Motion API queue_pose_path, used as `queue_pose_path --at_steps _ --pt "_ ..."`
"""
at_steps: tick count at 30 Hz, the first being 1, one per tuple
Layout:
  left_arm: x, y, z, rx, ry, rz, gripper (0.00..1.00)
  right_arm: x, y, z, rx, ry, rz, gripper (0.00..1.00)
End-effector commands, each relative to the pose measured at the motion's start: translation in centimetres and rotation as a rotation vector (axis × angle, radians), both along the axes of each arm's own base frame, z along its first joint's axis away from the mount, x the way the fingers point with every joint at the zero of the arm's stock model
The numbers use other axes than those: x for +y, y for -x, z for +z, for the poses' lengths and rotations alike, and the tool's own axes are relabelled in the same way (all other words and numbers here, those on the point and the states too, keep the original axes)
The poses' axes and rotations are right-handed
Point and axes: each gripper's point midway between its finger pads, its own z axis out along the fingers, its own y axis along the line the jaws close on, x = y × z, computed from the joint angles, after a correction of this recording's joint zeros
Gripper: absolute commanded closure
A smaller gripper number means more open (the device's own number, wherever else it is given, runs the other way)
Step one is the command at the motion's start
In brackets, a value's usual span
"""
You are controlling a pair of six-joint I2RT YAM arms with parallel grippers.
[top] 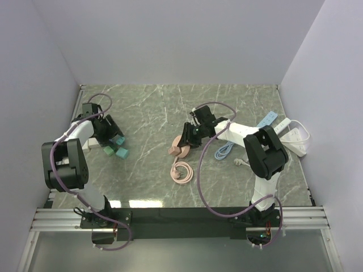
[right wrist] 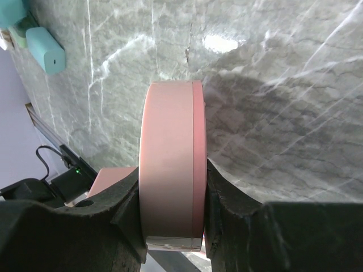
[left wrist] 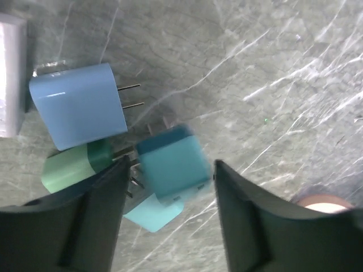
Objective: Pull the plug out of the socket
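Observation:
A pink round disc (top: pixel 180 149) with a coiled pink cable (top: pixel 181 171) lies mid-table. My right gripper (top: pixel 190 139) is shut on the disc: in the right wrist view its fingers (right wrist: pixel 127 198) press both flat faces of the pink disc (right wrist: pixel 170 158), and a pink block (right wrist: pixel 110 178) shows behind the left finger. My left gripper (top: pixel 112 136) is open at the left. In the left wrist view it (left wrist: pixel 170 168) stands over a teal cube adapter (left wrist: pixel 173 161) without gripping it. I cannot tell plug from socket on the pink piece.
Round the left gripper lie a blue adapter (left wrist: pixel 79 105), a green one (left wrist: pixel 71 167) and a pale cyan one (left wrist: pixel 153 214). A white power strip (top: pixel 295 139), a light blue strip (top: pixel 267 119) and a blue cable (top: pixel 224 151) lie at the right.

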Motion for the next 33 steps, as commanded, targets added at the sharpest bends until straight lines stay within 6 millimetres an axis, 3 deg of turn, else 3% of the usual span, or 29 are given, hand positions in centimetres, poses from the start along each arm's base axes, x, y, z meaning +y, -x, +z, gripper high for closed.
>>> queue_pose_path --at_steps 1,4,8,9,12,16,19,33 --pt "0.6 -1.1 1.4 -0.066 -0.026 0.01 0.26 0.6 0.3 1.5 -0.055 -0.005 0.03 1.0" --pt "0.8 -0.8 2.1 -0.081 -0.044 0.017 0.13 0.9 0.2 1.6 -0.052 0.002 0.026 1.0" --pt "-0.6 0.0 3.7 -0.137 0.009 -0.025 0.11 1.4 -0.2 2.3 -0.055 0.005 0.021 1.0" --pt "-1.6 0.2 5.0 -0.184 0.038 -0.06 0.11 1.4 -0.2 2.3 -0.051 0.006 0.021 1.0" --pt "-6.8 1.7 7.4 -0.272 0.152 -0.262 0.1 1.7 -0.4 2.8 -0.048 0.01 0.013 1.0" --pt "-16.1 5.5 9.5 -0.328 0.267 -0.596 0.1 2.2 -0.7 3.0 -0.032 0.006 0.01 1.0" --pt "-19.3 7.1 10.0 -0.354 0.335 -0.68 0.09 2.4 -0.7 3.2 -0.028 -0.002 0.009 1.0" --pt "-24.3 8.0 8.3 -0.289 0.412 -0.686 0.0 2.3 -0.5 4.0 -0.043 -0.02 -0.003 1.0"
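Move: The last pink plug, still on the pink disc socket, lies about 26 cm to the left hand's right, 7 cm back and 3 cm higher. The disc's middle is some 3 cm farther right and 2 cm farther out than that plug; the cable coil is about 28 cm right, 13 cm back and 4 cm below the hand. A teal plug sits right at the left fingers, about 1 cm below. From the right hand, which holds the disc, the pink plug is roughly 5 cm left and 4 cm back, about level. The right fingers keep their pinch on the disc socket, raising it a centimetre or so and easing it slightly left. The left hand, its grip on the teal plug already loosened, opens to full width, lifts clear, then sweeps about 23 cm right and some 9 cm back towards the pink plug, turning clockwise about 40 degrees so the fingers point rightward and down; no touch yet. ##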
